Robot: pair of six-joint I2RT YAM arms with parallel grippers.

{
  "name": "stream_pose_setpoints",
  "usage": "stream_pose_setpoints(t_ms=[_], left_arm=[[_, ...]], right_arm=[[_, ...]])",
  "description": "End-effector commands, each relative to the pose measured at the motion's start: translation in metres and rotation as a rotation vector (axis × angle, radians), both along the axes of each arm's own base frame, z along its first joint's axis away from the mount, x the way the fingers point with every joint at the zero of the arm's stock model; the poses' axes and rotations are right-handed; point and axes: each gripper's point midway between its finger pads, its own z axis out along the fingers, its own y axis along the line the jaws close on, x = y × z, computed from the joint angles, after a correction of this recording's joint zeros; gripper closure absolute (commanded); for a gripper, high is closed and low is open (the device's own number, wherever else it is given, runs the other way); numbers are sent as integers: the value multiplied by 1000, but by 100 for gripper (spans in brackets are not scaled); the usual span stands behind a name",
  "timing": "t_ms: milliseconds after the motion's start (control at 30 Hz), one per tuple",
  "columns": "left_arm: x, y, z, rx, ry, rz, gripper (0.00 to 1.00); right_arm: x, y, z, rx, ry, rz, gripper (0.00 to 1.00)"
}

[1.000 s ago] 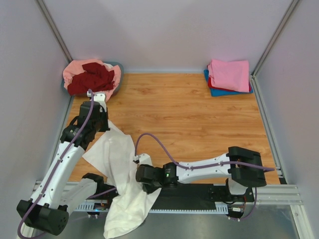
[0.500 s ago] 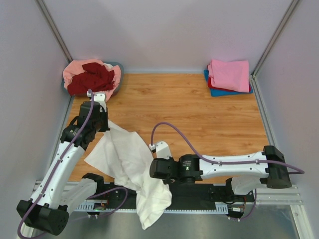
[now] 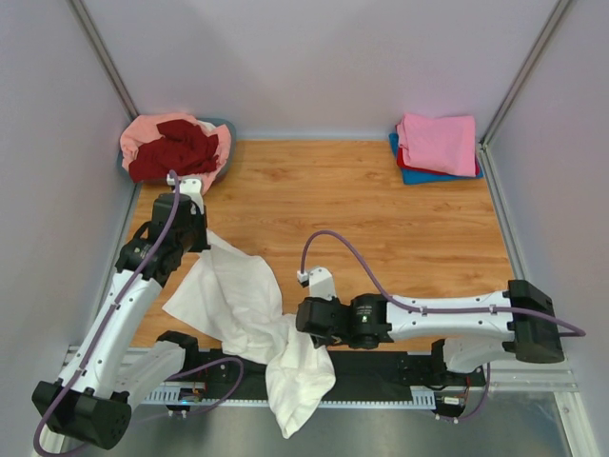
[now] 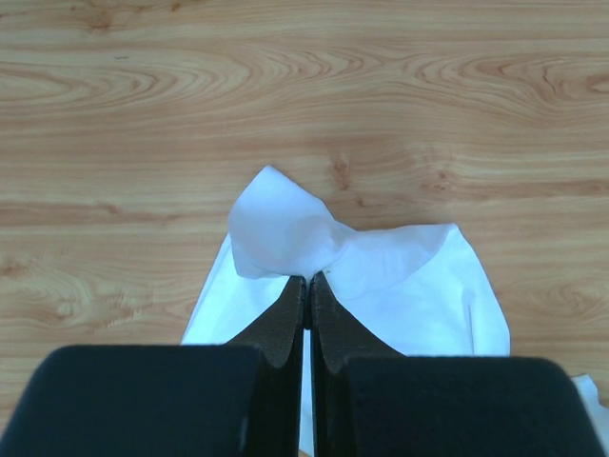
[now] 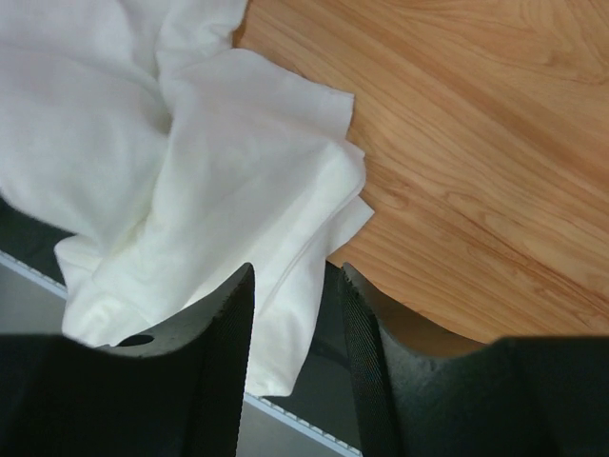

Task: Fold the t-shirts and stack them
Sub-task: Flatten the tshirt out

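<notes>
A large off-white t-shirt [image 3: 233,295] lies crumpled at the near left of the wooden table [image 3: 381,219], and its lower part hangs over the front edge. My left gripper [image 3: 205,238] is shut on a bunched corner of it [image 4: 285,228], fingertips pinched tight [image 4: 306,279]. My right gripper [image 3: 319,329] hovers over the shirt's lower right edge [image 5: 266,181] with its jaws apart and nothing pinched between them [image 5: 295,276]. A folded stack sits at the back right, with a pink t-shirt [image 3: 438,143] on top and red and blue ones [image 3: 419,177] below.
A grey-blue tub [image 3: 225,162] in the back left corner holds a salmon-pink shirt [image 3: 143,133] and a dark red one [image 3: 176,148]. Grey walls close in three sides. A black rail [image 3: 381,376] runs along the near edge by the arm bases.
My right gripper carried the shirt's lower part to the right, then opened and let it go. The left gripper has stayed shut on its corner in place.
</notes>
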Motion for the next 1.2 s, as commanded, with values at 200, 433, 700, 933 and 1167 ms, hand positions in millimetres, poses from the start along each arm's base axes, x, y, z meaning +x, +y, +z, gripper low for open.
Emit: stream_pose_setpoints(t_ms=[200, 433, 700, 933, 1167], left_arm=[[5, -2, 2, -7, -21, -17, 100], [5, -3, 1, -8, -17, -24, 100], [5, -4, 2, -9, -19, -25, 100], [5, -3, 2, -8, -21, -23, 100], [5, -3, 2, -5, -19, -23, 100]], right_arm=[[33, 9, -35, 189, 130, -116, 62], [37, 21, -43, 189, 149, -89, 63], [35, 20, -47, 178, 168, -98, 63], [36, 11, -52, 139, 174, -115, 62], [34, 14, -62, 130, 203, -109, 62]])
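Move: I'm after the shirt's rounded fold, roughly 4 cm ahead of my open right hand, about 1 cm left and 8 cm below. From that hand the shirt's flap over the table's near edge lies some 10 cm back, 5 cm left and 11 cm down; the spread panel is about 9 cm ahead, 19 cm left and 8 cm down. From my left hand the fold is some 17 cm back, 25 cm right and 18 cm below. I drop my right hand about 7 cm onto the rounded fold, easing a little forward; it swings roughly 3 cm right on the way down, then comes back left before it settles. I tip the fingers some 10 degrees steeper and keep them open, one either side of the fold, while my left hand holds its raised corner pinched and still. ##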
